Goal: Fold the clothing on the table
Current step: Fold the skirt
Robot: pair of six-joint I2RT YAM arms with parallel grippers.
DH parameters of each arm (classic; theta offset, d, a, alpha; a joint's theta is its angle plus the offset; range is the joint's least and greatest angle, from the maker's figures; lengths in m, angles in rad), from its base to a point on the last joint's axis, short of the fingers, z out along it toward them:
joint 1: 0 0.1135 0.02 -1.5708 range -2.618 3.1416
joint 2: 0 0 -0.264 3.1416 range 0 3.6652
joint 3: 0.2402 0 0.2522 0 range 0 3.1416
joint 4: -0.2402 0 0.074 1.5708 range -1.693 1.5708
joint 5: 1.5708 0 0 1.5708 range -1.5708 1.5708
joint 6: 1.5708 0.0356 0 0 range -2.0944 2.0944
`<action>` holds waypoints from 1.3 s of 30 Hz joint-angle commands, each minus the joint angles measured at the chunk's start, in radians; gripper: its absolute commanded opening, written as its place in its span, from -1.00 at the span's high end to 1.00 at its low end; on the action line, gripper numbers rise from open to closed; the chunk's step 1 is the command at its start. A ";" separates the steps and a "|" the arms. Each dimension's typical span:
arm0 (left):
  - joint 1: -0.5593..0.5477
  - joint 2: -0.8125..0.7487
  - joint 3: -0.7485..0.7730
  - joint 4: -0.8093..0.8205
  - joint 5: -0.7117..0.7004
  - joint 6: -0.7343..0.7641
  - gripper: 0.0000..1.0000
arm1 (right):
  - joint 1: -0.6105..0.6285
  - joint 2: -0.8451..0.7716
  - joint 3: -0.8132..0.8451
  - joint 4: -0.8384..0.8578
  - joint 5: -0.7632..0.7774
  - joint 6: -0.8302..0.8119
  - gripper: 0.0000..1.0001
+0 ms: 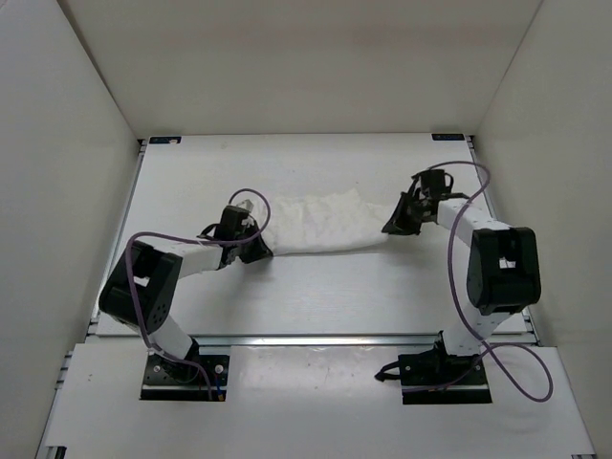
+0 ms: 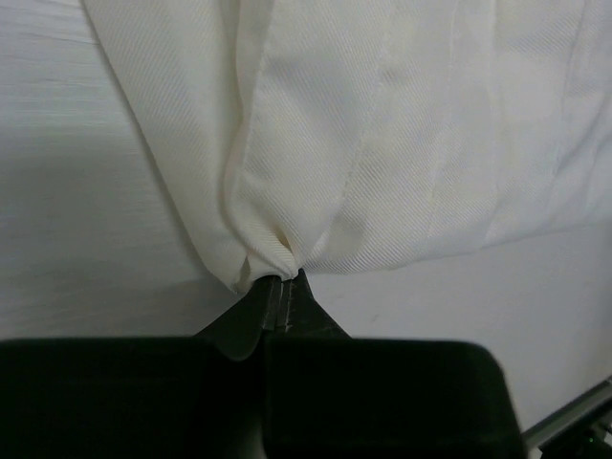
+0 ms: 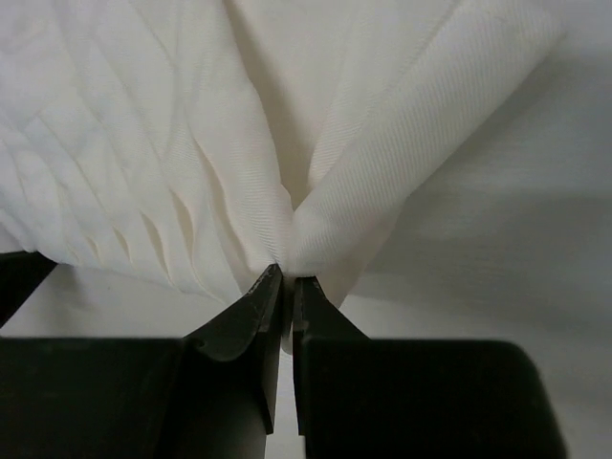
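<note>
The clothing (image 1: 320,222) is a white textured cloth lying crumpled across the middle of the table (image 1: 316,296). My left gripper (image 1: 256,251) sits at its near-left corner, and my right gripper (image 1: 394,226) at its right end. In the left wrist view the left gripper (image 2: 283,283) is shut, with a bunched corner of the clothing (image 2: 402,134) pinched at the fingertips. Seen from the right wrist, the right gripper (image 3: 285,277) is shut on a gathered fold of the clothing (image 3: 191,143), which puckers into pleats at the tips.
White walls stand close on the left, right and far sides of the table. A silver rail (image 1: 316,338) runs along the near edge, with both arm bases (image 1: 186,375) just in front of it. Purple cables loop off each arm.
</note>
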 commanded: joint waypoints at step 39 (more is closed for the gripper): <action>0.009 -0.232 -0.136 0.124 0.207 -0.160 -0.57 | 0.506 0.009 0.493 -0.039 -0.153 -0.102 -0.09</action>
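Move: In the closed right fingers is the skirt's right end; its near left corner, where that end is being taken, lies about 29 cm to the left, 5 cm nearer the base and some 3 cm lower, with the skirt's middle about 16 cm left and 2 cm ahead. The left fingers already pinch that near left corner at the table; from them the skirt's middle lies roughly 13 cm right and 8 cm ahead. Swinging the pinched right end up about 18 cm, first slightly rightward, the right hand sweeps it some 29 cm left and down beside the left hand, turning about 40 degrees counter-clockwise, then opens and rises clear. The left hand draws its corner 7 cm right along the table, holds, then opens and lifts off slightly leftward. ##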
